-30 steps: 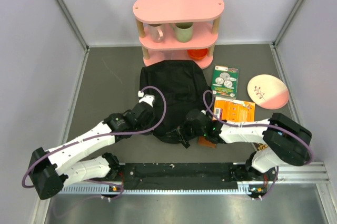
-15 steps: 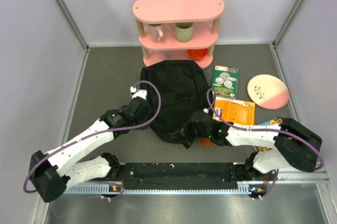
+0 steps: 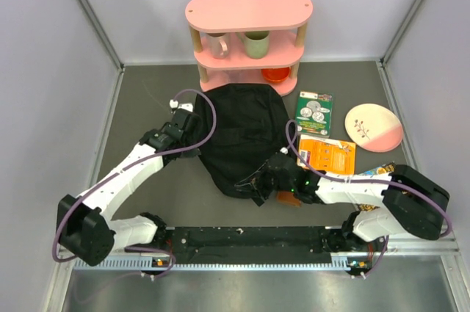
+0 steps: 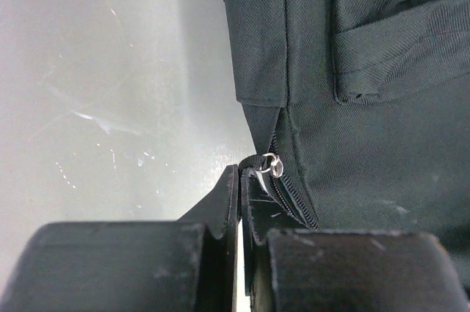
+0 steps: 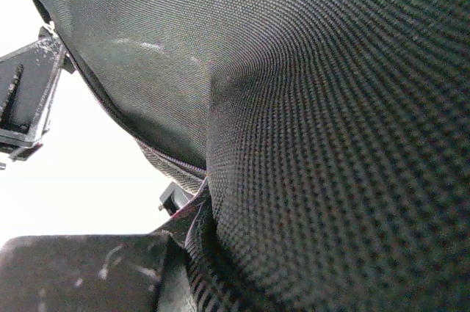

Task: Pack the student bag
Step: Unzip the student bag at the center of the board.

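Note:
The student bag point(image 3: 242, 125), a big black soft backpack, lies flat in the middle of the table below the pink shelf. My left gripper point(image 3: 194, 136) is at the bag's left edge. In the left wrist view it point(image 4: 241, 183) is shut on the black zipper pull point(image 4: 258, 161) with its silver ring, and the bag point(image 4: 367, 106) fills the right side. My right gripper point(image 3: 255, 182) is at the bag's near edge, shut on a fold of the bag's fabric point(image 5: 330, 106). The woven cloth hides most of its fingers point(image 5: 192, 220).
A pink two-tier shelf point(image 3: 248, 11) holds two mugs and an orange bowl point(image 3: 276, 74). Right of the bag lie a green packet point(image 3: 313, 112), an orange packet point(image 3: 328, 153) and a pink plate point(image 3: 374, 127). A brown wallet point(image 3: 288, 198) lies by the right arm.
My left gripper has moved up and to the left along the bag's left edge with the zipper pull in it. The bag's outline has shifted slightly. The right gripper has kept its grip.

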`<act>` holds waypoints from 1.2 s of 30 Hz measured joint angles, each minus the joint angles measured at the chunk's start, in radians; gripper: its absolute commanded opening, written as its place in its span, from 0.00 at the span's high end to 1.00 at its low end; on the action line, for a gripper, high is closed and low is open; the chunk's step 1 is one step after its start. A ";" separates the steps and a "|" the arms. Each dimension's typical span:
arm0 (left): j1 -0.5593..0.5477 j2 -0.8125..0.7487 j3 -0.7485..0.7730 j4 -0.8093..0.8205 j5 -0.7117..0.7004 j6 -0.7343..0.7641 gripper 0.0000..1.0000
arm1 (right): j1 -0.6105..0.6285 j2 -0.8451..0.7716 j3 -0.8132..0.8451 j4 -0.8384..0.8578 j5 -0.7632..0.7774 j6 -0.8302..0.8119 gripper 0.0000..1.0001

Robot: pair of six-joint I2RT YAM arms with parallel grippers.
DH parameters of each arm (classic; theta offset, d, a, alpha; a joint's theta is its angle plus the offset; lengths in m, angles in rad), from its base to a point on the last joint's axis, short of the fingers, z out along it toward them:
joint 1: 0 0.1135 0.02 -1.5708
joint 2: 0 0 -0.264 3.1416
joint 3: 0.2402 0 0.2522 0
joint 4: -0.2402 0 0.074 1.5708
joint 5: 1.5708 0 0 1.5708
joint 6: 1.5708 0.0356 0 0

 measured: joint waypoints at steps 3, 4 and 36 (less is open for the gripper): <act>0.016 0.013 0.021 0.000 0.010 0.024 1.00 | 0.000 0.010 0.002 0.020 -0.005 -0.011 1.00; 0.017 0.012 0.022 0.000 0.012 0.031 1.00 | 0.000 0.016 0.005 0.025 -0.008 -0.020 1.00; 0.065 -0.266 -0.014 -0.048 0.286 0.025 0.01 | -0.209 -0.309 0.100 -0.414 0.057 -0.717 0.24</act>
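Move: The zipper pull sits between the left hand's shut fingertips, at the bag's left edge; the bag's middle lies about 15 cm to that hand's right, 3 cm ahead and roughly 6 cm lower. The right hand holds the bag's front edge pinched. From it, the zipper pull is some 10 cm ahead, 15 cm left and slightly higher, and the brown pouch about 15 cm right, 3 cm back and 6 cm below. Upward goes the left hand, opening wide to let go of the zipper pull, rising about 7 cm before easing back, right and slightly down. The right hand first slides left, then opens, frees the bag's front edge and swings back right some 16 cm, rising and reaching forward over the bag before sinking partway, its wrist turning markedly. ##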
